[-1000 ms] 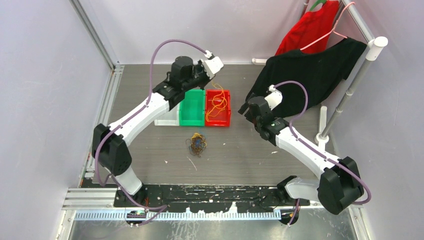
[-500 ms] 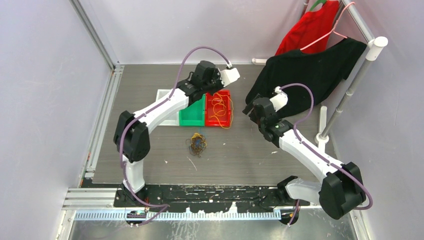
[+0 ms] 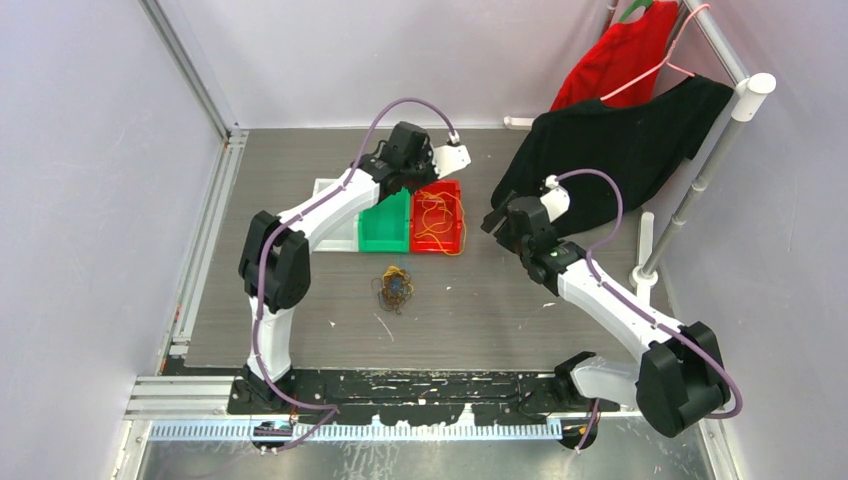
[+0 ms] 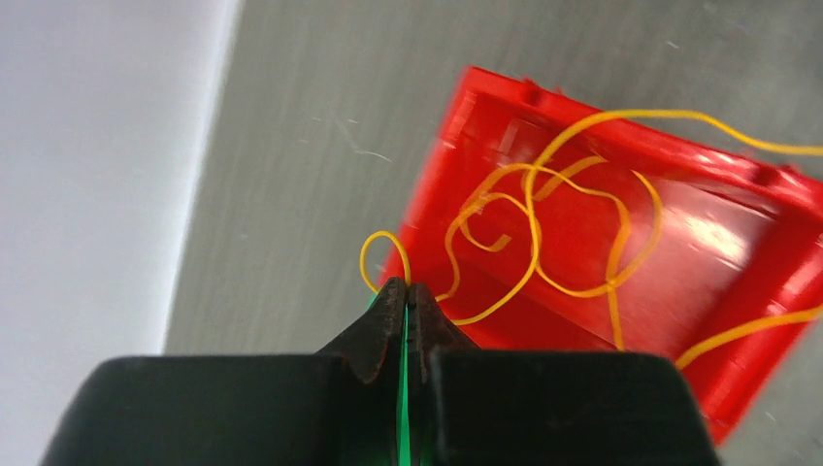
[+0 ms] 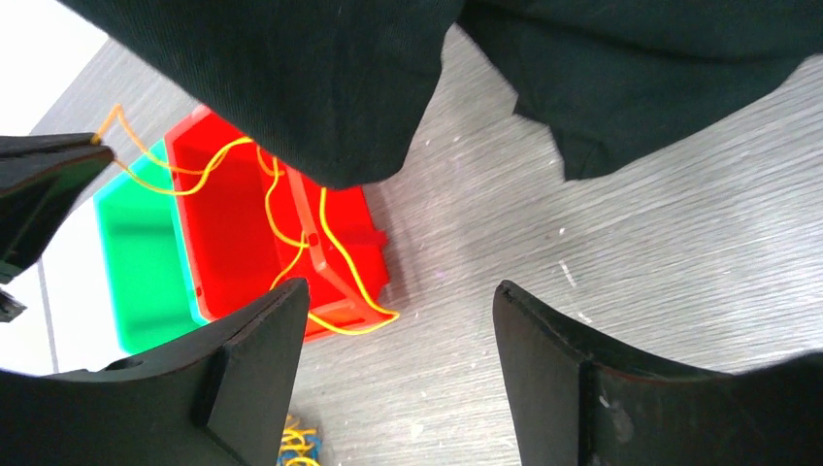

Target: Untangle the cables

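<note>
My left gripper (image 4: 408,283) is shut on a loop of the orange-yellow cable (image 4: 660,113), at the back left corner of the red bin (image 4: 738,252). The rest of that cable (image 3: 436,215) lies coiled in the red bin (image 3: 455,232) and spills over its front rim. A small tangle of orange, dark and blue cables (image 3: 393,287) lies on the table in front of the bins. It shows at the bottom edge of the right wrist view as cables (image 5: 296,449). My right gripper (image 5: 400,284) hangs open and empty over the table right of the red bin.
A green bin (image 3: 385,228) and a white bin (image 3: 335,235) stand left of the red one. A black cloth (image 3: 620,140) and a red cloth (image 3: 615,60) hang from a rack post (image 3: 700,170) at the back right. The black cloth (image 5: 291,78) hangs close above my right gripper.
The left arm's elbow has swung to the right and its wrist has come down over the red bin's back edge, still pinching the orange cable. The right arm has barely shifted.
</note>
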### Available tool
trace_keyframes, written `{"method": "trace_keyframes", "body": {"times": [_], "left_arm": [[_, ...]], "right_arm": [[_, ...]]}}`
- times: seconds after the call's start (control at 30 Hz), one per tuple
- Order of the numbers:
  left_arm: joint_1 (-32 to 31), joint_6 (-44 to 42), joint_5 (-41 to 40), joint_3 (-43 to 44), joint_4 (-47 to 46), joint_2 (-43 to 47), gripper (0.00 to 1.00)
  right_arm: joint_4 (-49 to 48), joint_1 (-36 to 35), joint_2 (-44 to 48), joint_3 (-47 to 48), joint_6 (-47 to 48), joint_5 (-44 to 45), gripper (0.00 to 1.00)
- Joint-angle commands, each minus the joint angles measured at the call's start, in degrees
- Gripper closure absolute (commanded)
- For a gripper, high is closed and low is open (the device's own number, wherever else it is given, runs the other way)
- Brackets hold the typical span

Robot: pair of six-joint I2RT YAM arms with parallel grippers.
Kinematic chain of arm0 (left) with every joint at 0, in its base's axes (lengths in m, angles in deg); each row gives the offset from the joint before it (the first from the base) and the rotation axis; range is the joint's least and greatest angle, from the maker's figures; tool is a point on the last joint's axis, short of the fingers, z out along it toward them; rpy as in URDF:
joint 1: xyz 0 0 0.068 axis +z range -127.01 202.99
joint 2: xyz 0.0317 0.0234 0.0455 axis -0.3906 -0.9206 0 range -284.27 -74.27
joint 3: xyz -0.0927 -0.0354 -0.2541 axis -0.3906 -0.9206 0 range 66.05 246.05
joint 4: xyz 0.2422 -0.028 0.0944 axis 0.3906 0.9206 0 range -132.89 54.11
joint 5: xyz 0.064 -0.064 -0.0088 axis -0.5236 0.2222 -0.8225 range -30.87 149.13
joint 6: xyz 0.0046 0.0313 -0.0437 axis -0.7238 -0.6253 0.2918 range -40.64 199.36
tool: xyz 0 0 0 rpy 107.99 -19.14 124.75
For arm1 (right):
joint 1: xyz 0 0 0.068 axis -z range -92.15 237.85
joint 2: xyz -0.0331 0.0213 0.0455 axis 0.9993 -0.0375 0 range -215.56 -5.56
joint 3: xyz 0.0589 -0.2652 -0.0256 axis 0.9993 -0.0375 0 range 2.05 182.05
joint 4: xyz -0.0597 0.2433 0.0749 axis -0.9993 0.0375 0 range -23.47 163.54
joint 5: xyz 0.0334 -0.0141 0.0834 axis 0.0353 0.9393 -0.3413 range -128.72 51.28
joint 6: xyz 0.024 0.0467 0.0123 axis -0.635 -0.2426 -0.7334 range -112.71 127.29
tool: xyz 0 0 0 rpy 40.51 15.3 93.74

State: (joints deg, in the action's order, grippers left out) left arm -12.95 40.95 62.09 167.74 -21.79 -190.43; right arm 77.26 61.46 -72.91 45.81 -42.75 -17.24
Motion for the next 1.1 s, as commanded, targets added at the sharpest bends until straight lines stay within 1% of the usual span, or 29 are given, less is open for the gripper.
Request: {"method": "trace_keyframes", "body": {"times": [0.0,0.17,0.2,0.23,0.37,0.5,0.53,0.57,0.6,0.67,0.77,0.9,1.07], "left_arm": [[-1.08,0.24,8.24,-0.85,9.25,3.23,1.00],[-1.26,4.90,9.52,2.96,15.09,-0.10,1.00],[-1.24,5.93,9.45,4.04,16.45,-0.83,0.99],[-1.19,6.70,9.43,5.19,17.79,-1.52,0.97],[-1.09,8.54,10.22,7.69,21.49,-2.19,0.80],[0.14,10.64,13.38,10.76,25.66,-0.91,0.59],[0.62,11.05,14.67,12.07,28.24,-0.72,0.54],[1.13,11.10,15.69,13.12,30.58,-0.66,0.44],[1.59,10.88,16.17,14.05,32.40,-0.55,0.38],[2.48,11.18,16.44,14.66,34.59,0.24,0.30],[4.04,12.62,18.25,14.12,34.66,2.29,0.27],[5.61,13.95,19.33,13.65,35.11,4.75,0.28],[8.52,18.09,22.32,12.40,35.78,9.06,0.30]], "right_arm": [[-4.38,0.17,-1.55,-0.68,-1.79,-7.51,0.25],[-4.37,0.24,-2.21,-0.94,-2.03,-10.37,0.26],[-4.39,0.21,-1.95,-1.05,-1.91,-10.41,0.26],[-4.41,0.20,-1.63,-1.24,-1.81,-10.43,0.26],[-4.33,0.20,-1.11,-1.48,-1.38,-10.33,0.26],[-4.57,0.15,-1.94,-1.62,-1.56,-11.36,0.26],[-4.88,0.19,-2.12,-1.93,-1.74,-11.70,0.26],[-5.29,0.20,-2.49,-2.11,-1.80,-12.12,0.26],[-5.61,0.20,-2.84,-2.20,-1.88,-12.42,0.26],[-6.23,0.20,-3.89,-2.11,-1.86,-13.18,0.26],[-6.77,0.15,-6.66,-1.22,-1.01,-15.26,0.26],[-7.19,0.15,-11.14,-0.40,0.30,-16.55,0.28],[-6.23,0.18,-17.87,2.54,2.12,-17.98,0.32]]}}
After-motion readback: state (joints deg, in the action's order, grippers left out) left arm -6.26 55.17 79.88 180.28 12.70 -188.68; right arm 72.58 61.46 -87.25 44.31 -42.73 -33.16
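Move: The left hand still pinches the yellow cable; the red tray's middle lies about 7 cm back, 4 cm right and 14 cm below, with the green tray level with it, some 7 cm left of the hand. From the open right hand, the yellow strand overhanging the red tray's right side is roughly 6 cm left, 1 cm back and 11 cm below; the red tray's middle is 11 cm left, 5 cm ahead, and the tangled cables 21 cm left, 11 cm back. Left hand backs 8 cm, opening to release yellow cable; right sinks 8 cm and left towards overhanging strand. ##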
